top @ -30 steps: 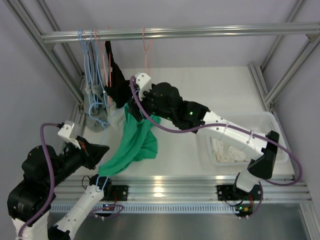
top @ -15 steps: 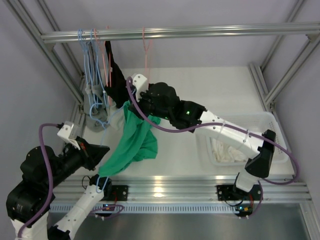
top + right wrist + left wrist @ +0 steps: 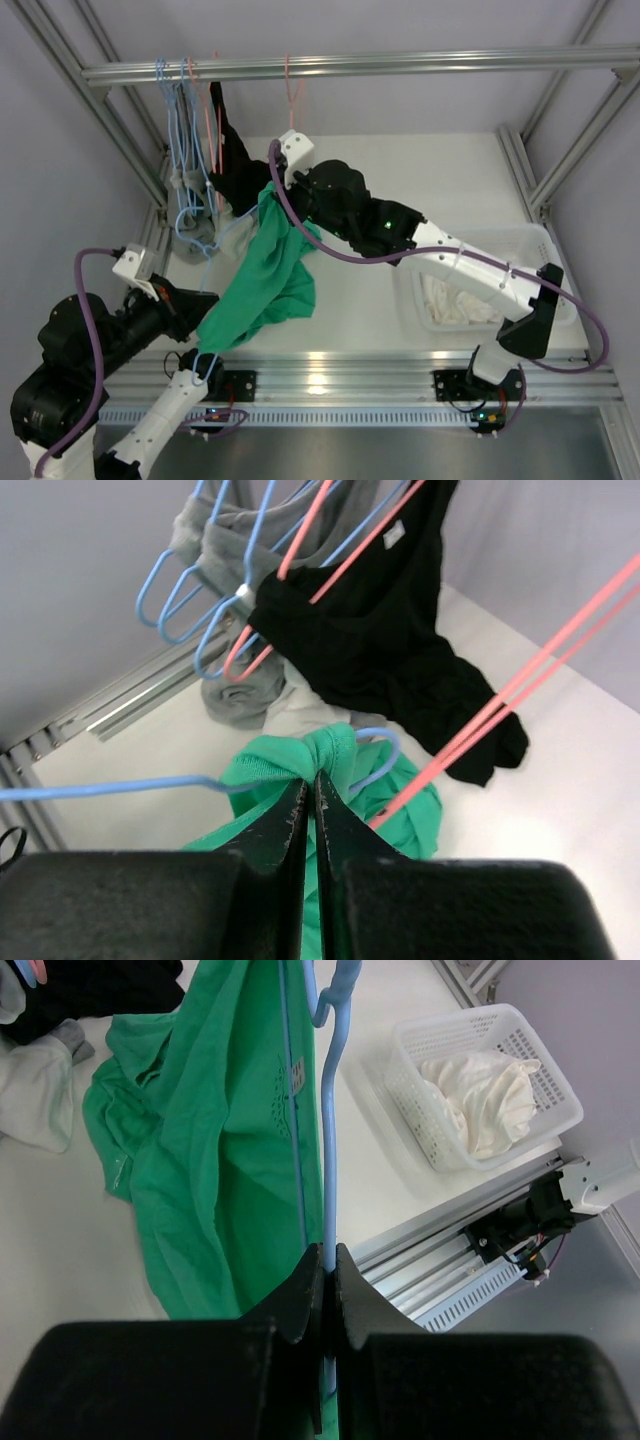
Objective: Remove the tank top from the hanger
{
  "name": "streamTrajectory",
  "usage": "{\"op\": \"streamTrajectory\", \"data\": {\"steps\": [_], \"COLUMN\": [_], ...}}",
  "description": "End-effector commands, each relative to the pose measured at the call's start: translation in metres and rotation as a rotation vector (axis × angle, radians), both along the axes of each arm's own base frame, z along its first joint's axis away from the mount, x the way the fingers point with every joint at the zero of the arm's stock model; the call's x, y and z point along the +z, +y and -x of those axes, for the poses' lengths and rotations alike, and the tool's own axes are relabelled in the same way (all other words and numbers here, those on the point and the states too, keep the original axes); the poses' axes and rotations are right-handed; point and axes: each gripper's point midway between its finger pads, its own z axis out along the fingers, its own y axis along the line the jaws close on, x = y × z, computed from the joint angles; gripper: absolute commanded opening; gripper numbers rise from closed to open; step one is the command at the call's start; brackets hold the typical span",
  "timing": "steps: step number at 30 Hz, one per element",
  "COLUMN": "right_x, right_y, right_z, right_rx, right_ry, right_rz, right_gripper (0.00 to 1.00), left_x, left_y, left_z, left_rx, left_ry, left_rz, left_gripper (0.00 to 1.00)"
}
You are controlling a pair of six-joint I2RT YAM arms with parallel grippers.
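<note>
A green tank top point(image 3: 262, 285) hangs stretched between my two arms on a light-blue hanger point(image 3: 329, 1140). My left gripper point(image 3: 205, 300) holds the low end near the table's front left. In the left wrist view the left gripper point(image 3: 329, 1260) is shut on the hanger's thin blue bar, and the green cloth point(image 3: 230, 1160) drapes to its left. My right gripper point(image 3: 272, 195) is at the garment's upper end. In the right wrist view the right gripper point(image 3: 313, 780) pinches a bunched fold of the tank top point(image 3: 325, 748), with the hanger's rounded blue end point(image 3: 385, 742) curling just beside it.
A white basket point(image 3: 545, 250) holding white cloth stands at the right. A black garment point(image 3: 235, 165) on a pink hanger, several blue hangers point(image 3: 185, 120) with grey clothes and a bare pink hanger point(image 3: 290, 95) hang from the rail point(image 3: 400, 65). Grey and white cloth point(image 3: 205, 238) lies below them.
The right gripper has shut on the tank top's upper fold and lifted it slightly toward the back. The left gripper stays shut on the hanger.
</note>
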Motion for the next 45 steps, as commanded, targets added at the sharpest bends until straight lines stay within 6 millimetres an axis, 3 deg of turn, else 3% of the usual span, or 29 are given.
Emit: {"op": "streamTrajectory", "data": {"steps": [1,7,15,20,23,29,34,37,38,39,40,41,42,44,45], "right_x": [0.057,0.047,0.064,0.062,0.060,0.013,0.016,0.026,0.010,0.029,0.030,0.016,0.026,0.013,0.016], "right_y": [-0.021,-0.009,-0.006,-0.013,-0.012,0.013,0.014,0.002,-0.002,-0.010,-0.012,-0.013,-0.020,-0.022,-0.029], "right_z": [-0.012,-0.028,-0.046,-0.061,-0.063,-0.018,0.027,0.048,0.052,0.063,0.073,0.080,0.091,0.107,0.113], "right_rx": [-0.129,-0.167,-0.205,-0.231,-0.212,-0.006,0.073,0.113,0.120,0.146,0.173,0.189,0.220,0.251,0.256], "right_ry": [-0.094,-0.098,-0.159,-0.156,-0.140,-0.051,-0.035,-0.018,0.000,-0.005,0.003,0.020,0.017,0.032,0.028], "right_rz": [-0.113,-0.086,-0.057,-0.056,-0.061,-0.009,-0.059,-0.138,-0.125,-0.195,-0.214,-0.203,-0.236,-0.226,-0.239], "right_gripper": [0.00,0.00,0.00,0.00,0.00,0.00,0.00,0.00,0.00,0.00,0.00,0.00,0.00,0.00,0.00], "left_x": [0.007,0.028,0.024,0.019,0.027,0.091,0.117,0.128,0.120,0.133,0.134,0.122,0.140,0.148,0.144], "left_y": [0.001,0.011,0.016,0.019,0.021,0.006,0.005,0.010,0.008,0.011,0.010,0.006,0.005,0.002,-0.002], "left_z": [0.010,0.024,0.037,0.038,0.035,0.037,0.021,0.002,-0.011,-0.017,-0.025,-0.041,-0.045,-0.054,-0.069], "left_rx": [-0.006,0.031,0.039,0.058,0.070,-0.002,0.035,0.100,0.114,0.135,0.139,0.144,0.142,0.139,0.139], "left_ry": [-0.030,-0.092,-0.057,-0.053,-0.083,-0.311,-0.395,-0.463,-0.453,-0.518,-0.540,-0.528,-0.614,-0.674,-0.673], "left_rz": [0.036,0.065,0.061,0.055,0.066,0.177,0.217,0.244,0.236,0.257,0.257,0.248,0.279,0.303,0.302], "left_gripper": [0.00,0.00,0.00,0.00,0.00,0.00,0.00,0.00,0.00,0.00,0.00,0.00,0.00,0.00,0.00]}}
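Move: Just past the right fingers, which already pinch the green tank top by its strap, the far end of the blue hanger still sits in the cloth, about 3 cm ahead. The pink hanger hangs some 6 cm ahead of that hand, 3 cm to its right and 5 cm up; the black top is about 10 cm ahead and 8 cm left. From the left hand, already gripping the blue hanger, that same far end lies roughly 18 cm ahead, 13 cm right and 5 cm higher. Keeping its pinch, the right hand first draws the tank top forward about 5 cm and slightly up, while the left eases the blue hanger back and up. Then they part: the right pulls the cloth back some 13 cm, dipping before it rises a little, and the left lifts the hanger, then swings it forward, fingers tipping up some 25 degrees. ##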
